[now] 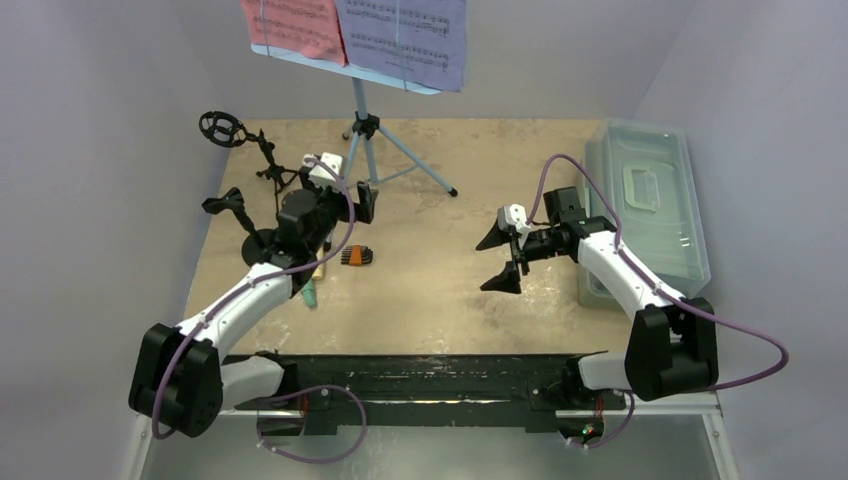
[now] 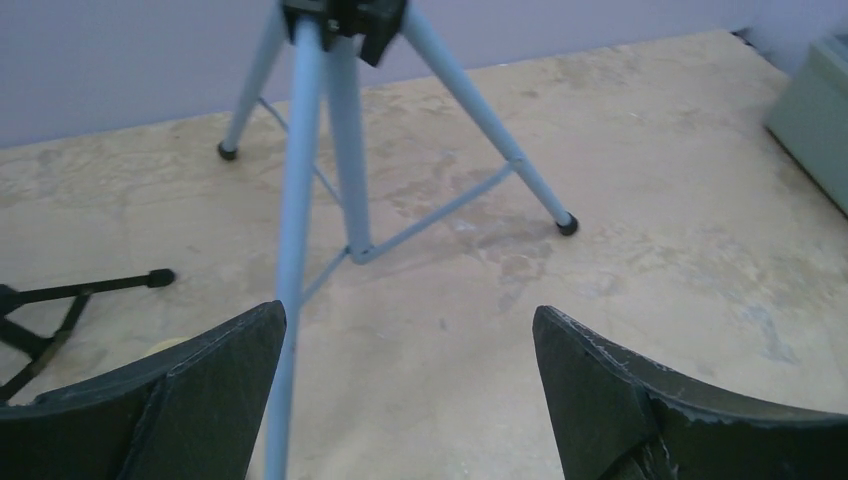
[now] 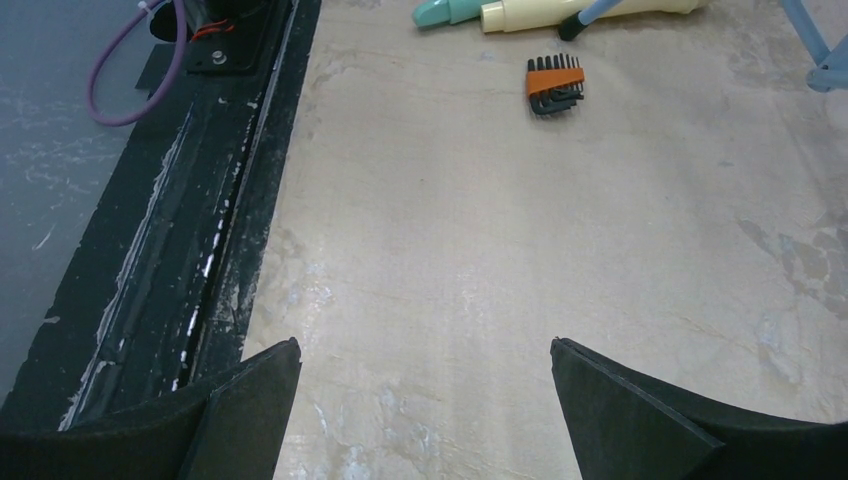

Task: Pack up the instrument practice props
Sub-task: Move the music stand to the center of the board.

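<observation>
A light-blue tripod (image 1: 365, 125) stands at the back of the table. Its tray carries a red-pink page (image 1: 295, 28) and a purple page (image 1: 405, 40). My left gripper (image 1: 345, 198) is open and close to the tripod's legs. In the left wrist view one tripod leg (image 2: 292, 260) runs just inside the left fingertip of that gripper (image 2: 410, 330), with nothing gripped. My right gripper (image 1: 492, 265) hangs open over bare table, as the right wrist view (image 3: 425, 350) also shows. The mint-green recorder (image 3: 450, 12) and yellow recorder (image 3: 560, 12) lie side by side, partly under the left arm.
Small black microphone tripods (image 1: 268, 170) and a ring mount (image 1: 222, 128) stand at the left back. An orange hex-key set (image 1: 356, 256) lies near the left arm. The translucent grey tub (image 1: 650, 195) sits along the right edge. A black rail (image 1: 420, 380) runs along the near edge.
</observation>
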You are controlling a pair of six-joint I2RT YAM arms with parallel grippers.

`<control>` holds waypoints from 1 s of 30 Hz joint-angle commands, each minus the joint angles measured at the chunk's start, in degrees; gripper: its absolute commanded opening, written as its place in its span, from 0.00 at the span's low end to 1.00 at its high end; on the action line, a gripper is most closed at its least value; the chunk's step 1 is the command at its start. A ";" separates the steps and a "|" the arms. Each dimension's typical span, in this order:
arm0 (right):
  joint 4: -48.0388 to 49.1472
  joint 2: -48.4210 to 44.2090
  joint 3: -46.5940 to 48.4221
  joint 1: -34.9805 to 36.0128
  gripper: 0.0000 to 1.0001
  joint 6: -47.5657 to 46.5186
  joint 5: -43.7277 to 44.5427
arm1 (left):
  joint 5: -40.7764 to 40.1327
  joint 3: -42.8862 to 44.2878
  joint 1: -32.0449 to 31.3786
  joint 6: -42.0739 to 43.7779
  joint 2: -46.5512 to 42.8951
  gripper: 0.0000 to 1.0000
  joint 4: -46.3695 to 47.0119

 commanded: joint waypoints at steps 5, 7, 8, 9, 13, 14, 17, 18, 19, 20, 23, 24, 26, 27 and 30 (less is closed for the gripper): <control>-1.83 -0.53 2.48 -0.17 0.99 -1.98 -1.57 | -0.69 9.51 6.78 1.76 7.86 0.87 -2.01; -1.96 -0.51 2.56 -0.13 0.99 -2.06 -1.58 | 1.97 11.44 8.17 2.79 10.47 0.81 -2.26; -2.00 -0.46 2.56 -0.13 0.99 -2.13 -1.52 | 3.14 12.46 8.70 3.22 11.68 0.79 -2.67; -2.01 -0.44 2.57 -0.13 0.99 -2.17 -1.50 | 4.32 13.31 9.12 3.98 12.78 0.75 -3.08; -2.24 -0.28 2.61 -0.11 0.99 -2.37 -1.49 | 6.74 15.99 9.66 5.57 16.08 0.60 -3.79; -2.31 -0.20 2.64 -0.17 0.99 -2.45 -1.49 | 7.75 16.24 9.66 5.84 16.67 0.58 -3.57; -2.49 -0.09 2.72 -0.12 0.99 -2.66 -1.41 | 10.55 16.67 9.66 6.44 18.19 0.52 -2.66; -2.53 -0.09 2.74 -0.11 0.99 -2.72 -1.41 | 11.33 16.79 9.66 6.46 18.61 0.48 -2.43; -2.53 -0.10 2.74 -0.12 0.99 -2.71 -1.41 | 12.28 16.88 9.66 6.46 19.05 0.45 -2.31; -2.54 -0.09 2.74 -0.12 0.99 -2.68 -1.36 | 13.04 17.08 9.66 6.46 19.42 0.42 -2.26; -2.61 -0.09 2.74 -0.12 0.99 -2.76 -1.32 | 14.50 17.23 9.60 6.46 20.26 0.20 -2.21; -2.62 -0.09 2.74 -0.13 0.99 -2.77 -1.32 | 14.92 17.18 9.58 6.46 20.37 0.16 -2.11; -2.71 -0.15 2.81 -0.11 0.99 -2.86 -1.31 | 15.29 16.81 9.29 5.71 20.41 0.09 -1.53; -2.78 -0.17 2.83 -0.11 0.99 -2.98 -1.25 | 15.38 16.57 9.05 5.26 20.34 0.08 -1.21; -2.95 -0.18 2.91 -0.14 0.99 -3.12 -1.23 | 15.04 16.02 7.66 4.33 20.15 0.02 -0.87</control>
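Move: The front leg of the music stand, at gripping height, is about 8 cm ahead of the left gripper, 4 cm to its left and 3 cm below. Its foot stands 5 cm behind the gripper, 7 cm to the left, and the hex key set lies 8 cm behind, straight in line; both are some 20 cm down. The tan microphone lies 9 cm left and 3 cm back, equally low. From the right gripper that leg is roughly 22 cm ahead and 30 cm left, slightly higher. Bring the open left gripper forward about 8 cm onto the front leg of the music stand, veering some 4 cm left early on and then easing slightly back right, and sink about 3 cm over the later part. Tip the fingers down and roll the left side up a few degrees while closing from nearly wide open, so that both fingertips pinch the leg below the stand's hub. ##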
